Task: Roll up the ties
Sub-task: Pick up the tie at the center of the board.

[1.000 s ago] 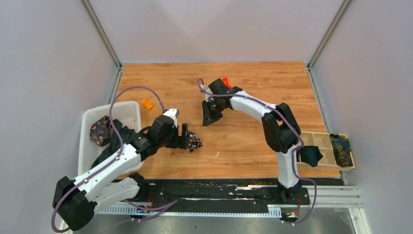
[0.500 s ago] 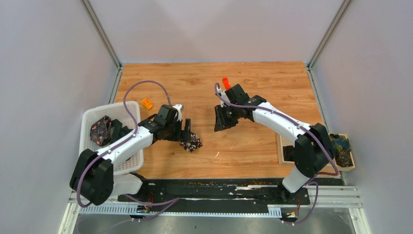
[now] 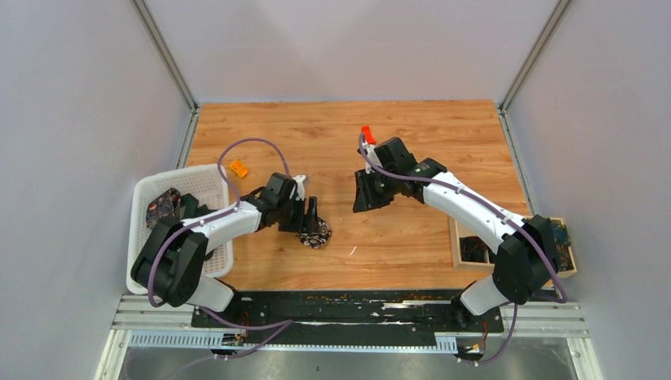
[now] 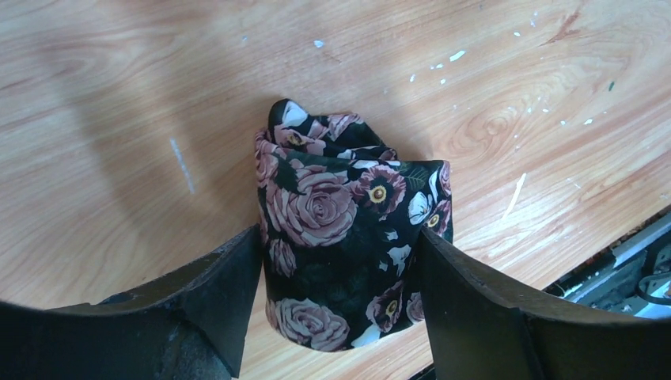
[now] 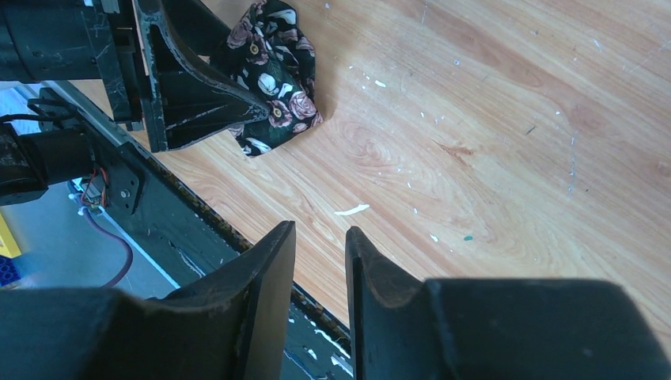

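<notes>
A black tie with pink roses (image 4: 348,229), rolled into a short bundle, stands on the wood table (image 3: 427,142); the same roll shows in the top view (image 3: 316,233) and the right wrist view (image 5: 273,87). My left gripper (image 4: 340,245) is open and straddles the roll, its fingers close against both sides, the right finger touching the fabric. From above, this left gripper (image 3: 311,220) is left of centre. My right gripper (image 3: 365,198) hovers to the right of the roll, apart from it. Seen from the wrist, the right gripper (image 5: 320,233) has a narrow gap with nothing in it.
A white basket (image 3: 182,176) at the left holds another floral tie (image 3: 162,207). An orange block (image 3: 238,168) lies behind it, and a red-orange block (image 3: 367,133) behind the right arm. A wooden compartment tray (image 3: 457,237) at the right holds a patterned tie (image 3: 560,237).
The left gripper settled lower over the roll and its jaws narrowed a little. The right gripper moved right, away from the roll, and its jaws parted from shut to a narrow gap.
</notes>
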Robot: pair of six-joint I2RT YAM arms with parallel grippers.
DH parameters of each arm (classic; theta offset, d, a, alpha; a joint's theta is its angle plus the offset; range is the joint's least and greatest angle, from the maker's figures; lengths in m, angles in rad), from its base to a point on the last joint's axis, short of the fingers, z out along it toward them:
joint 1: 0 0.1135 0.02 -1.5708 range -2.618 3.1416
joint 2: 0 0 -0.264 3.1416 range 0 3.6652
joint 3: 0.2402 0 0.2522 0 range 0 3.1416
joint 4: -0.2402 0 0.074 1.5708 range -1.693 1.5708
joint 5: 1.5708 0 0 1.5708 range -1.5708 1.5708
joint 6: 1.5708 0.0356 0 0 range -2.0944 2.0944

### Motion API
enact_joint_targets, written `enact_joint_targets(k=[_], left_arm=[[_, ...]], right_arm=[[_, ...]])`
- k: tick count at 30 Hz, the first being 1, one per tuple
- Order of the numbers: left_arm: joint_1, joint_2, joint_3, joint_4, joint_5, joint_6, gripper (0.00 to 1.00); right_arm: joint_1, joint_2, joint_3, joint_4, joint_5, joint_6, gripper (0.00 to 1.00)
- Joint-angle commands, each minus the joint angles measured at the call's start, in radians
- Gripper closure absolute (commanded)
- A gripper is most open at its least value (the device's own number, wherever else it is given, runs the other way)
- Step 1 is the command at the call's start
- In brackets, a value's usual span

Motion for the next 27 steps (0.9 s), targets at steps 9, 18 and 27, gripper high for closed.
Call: enact_joint_targets(k=[9,18,27], left_arm=[[0.005,-0.003,-0.082,0.109,0.024,-0.072,0.45],[0.005,-0.122,-0.139,0.134,0.047,-0.133,0.63],[0.005,-0.268,-0.114,0.141,0.093,-0.179,0.66]], right_arm=[[-0.002,-0.037,-0.018,-0.005,0.029,0.011,0.69],[-0.002,-0.027,-0.016,0.007,0.028,0.027,0.7],[-0.002,-0.176,0.018,-0.033,0.218,0.058,0.7]])
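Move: The rolled tie at the board's centre lies between the left hand's open fingers, its middle some 2 cm to the right and 1 cm below. The white mark is about 6 cm back and 11 cm right of that hand, the orange clip about 15 cm ahead and 17 cm left. From the right hand the tie lies roughly 12 cm left, 2 cm back and 12 cm below. The left hand eases right 1 cm, pinches the rolled tie, then lifts about 3 cm, drawing back slightly. ##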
